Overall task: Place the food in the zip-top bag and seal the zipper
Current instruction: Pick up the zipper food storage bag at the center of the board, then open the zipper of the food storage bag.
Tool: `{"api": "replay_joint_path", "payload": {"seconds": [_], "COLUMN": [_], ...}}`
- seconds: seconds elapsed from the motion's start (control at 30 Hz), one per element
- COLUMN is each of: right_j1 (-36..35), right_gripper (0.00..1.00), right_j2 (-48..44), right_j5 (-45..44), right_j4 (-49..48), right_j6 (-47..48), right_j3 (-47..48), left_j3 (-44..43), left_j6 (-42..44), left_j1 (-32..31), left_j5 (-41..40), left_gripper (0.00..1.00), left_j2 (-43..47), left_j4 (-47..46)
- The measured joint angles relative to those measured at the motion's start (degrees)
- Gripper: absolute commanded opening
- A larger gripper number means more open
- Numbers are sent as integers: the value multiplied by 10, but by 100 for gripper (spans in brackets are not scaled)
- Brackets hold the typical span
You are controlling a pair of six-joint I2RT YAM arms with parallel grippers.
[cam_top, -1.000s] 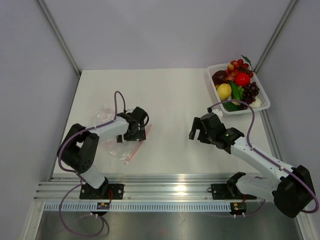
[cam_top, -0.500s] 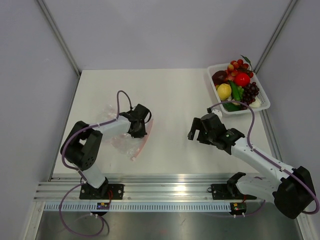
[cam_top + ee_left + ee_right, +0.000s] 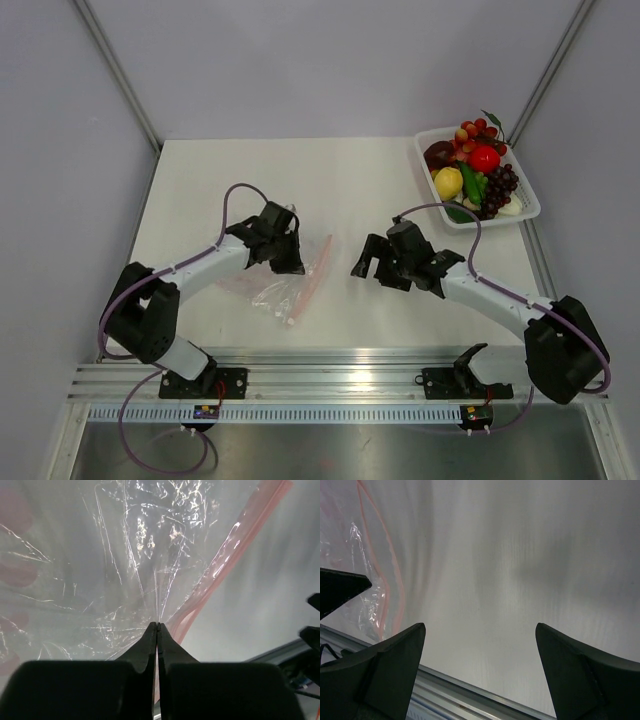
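The clear, crinkly zip-top bag (image 3: 272, 291) lies left of the table's middle, and its pinkish-red zipper (image 3: 314, 272) runs along the right edge. My left gripper (image 3: 291, 264) is shut on a fold of the bag's film just beside the zipper (image 3: 225, 555); in the left wrist view the jaws (image 3: 158, 625) meet with plastic pinched between them. My right gripper (image 3: 362, 264) hovers open a little to the right of the bag, with nothing between its fingers (image 3: 480, 626). The bag's edge (image 3: 367, 597) shows at the left of the right wrist view. The food (image 3: 476, 168) sits piled in the basket.
A white mesh basket (image 3: 528, 211) stands at the back right corner with the food in it. Grey walls close in the table on three sides. An aluminium rail (image 3: 330, 380) runs along the near edge by the arm bases.
My left gripper has shut on the bag and pulled it right, toward the middle. My right arm has swung left, closer to the bag, still open.
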State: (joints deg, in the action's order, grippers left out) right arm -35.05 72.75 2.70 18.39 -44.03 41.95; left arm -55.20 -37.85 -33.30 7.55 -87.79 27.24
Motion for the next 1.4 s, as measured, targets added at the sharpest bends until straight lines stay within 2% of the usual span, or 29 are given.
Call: {"api": "replay_joint_path", "payload": {"seconds": [0.23,0.6,0.73,0.77,0.83,0.87,0.9,0.93,1.07,1.17,1.2,1.23,1.3,1.4], "right_j1": [-21,-50,-52,-52,-53,-54,-55,-55,-56,-56,-56,-56,-56,-56], "right_gripper": [98,73,57,48,38,21,9,2,0,0,0,0,0,0], "right_j2": [53,93,115,122,137,146,152,156,159,159,159,158,153,139], "right_j5": [43,72,76,78,88,92,97,101,104,102,102,100,97,88], "right_j4": [-62,-158,-180,-187,-203,-210,-219,-222,-221,-220,-220,-219,-215,-200], "right_j6": [-30,-75,-84,-86,-89,-91,-91,-90,-95,-95,-95,-95,-94,-92], "right_j3": [5,6,7,7,9,10,10,11,18,27,29,31,34,38], "left_j3": [-3,-3,-3,-3,-3,-3,-3,-2,0,1,1,1,-5,-19], "left_j6": [-18,-37,-41,-42,-42,-42,-42,-42,-26,2,14,28,47,70], "left_j1": [4,7,7,7,7,7,7,7,7,7,7,5,-4,-30], "left_j5": [61,102,110,113,116,118,118,120,121,119,115,109,84,46], "left_gripper": [0,0,0,0,0,0,0,0,0,32,57,70,87,87], "left_j2": [27,41,42,42,45,46,47,50,56,61,64,67,72,77], "left_j4": [-17,-36,-43,-44,-45,-46,-46,-47,-46,-35,-27,-17,11,45]}}
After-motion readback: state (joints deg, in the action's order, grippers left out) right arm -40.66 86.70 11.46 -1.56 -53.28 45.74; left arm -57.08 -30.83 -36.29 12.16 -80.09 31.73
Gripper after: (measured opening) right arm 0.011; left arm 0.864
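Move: The bag's pink zipper edge crosses some 13 cm to the left of the open right gripper, level with it in reach and about 3 cm lower; the zipper's near end lies about 11 cm back and 18 cm left, its far end 10 cm ahead and 9 cm left. The left hand already pinches the bag by that edge, which lies about 1 cm to its right, level in reach and height, with the right gripper some 16 cm to its right, also level in reach. Leftward, the right hand travels about 9.5 cm to the zipper edge, sinking slightly and rolling its left side up about 15 degrees, then shuts and pinches the edge before rising a couple of centimetres. Meanwhile the left hand lifts its held part 5 cm and carries it rightward to meet it; only after the right has closed does it open, let go and ease back and left. ##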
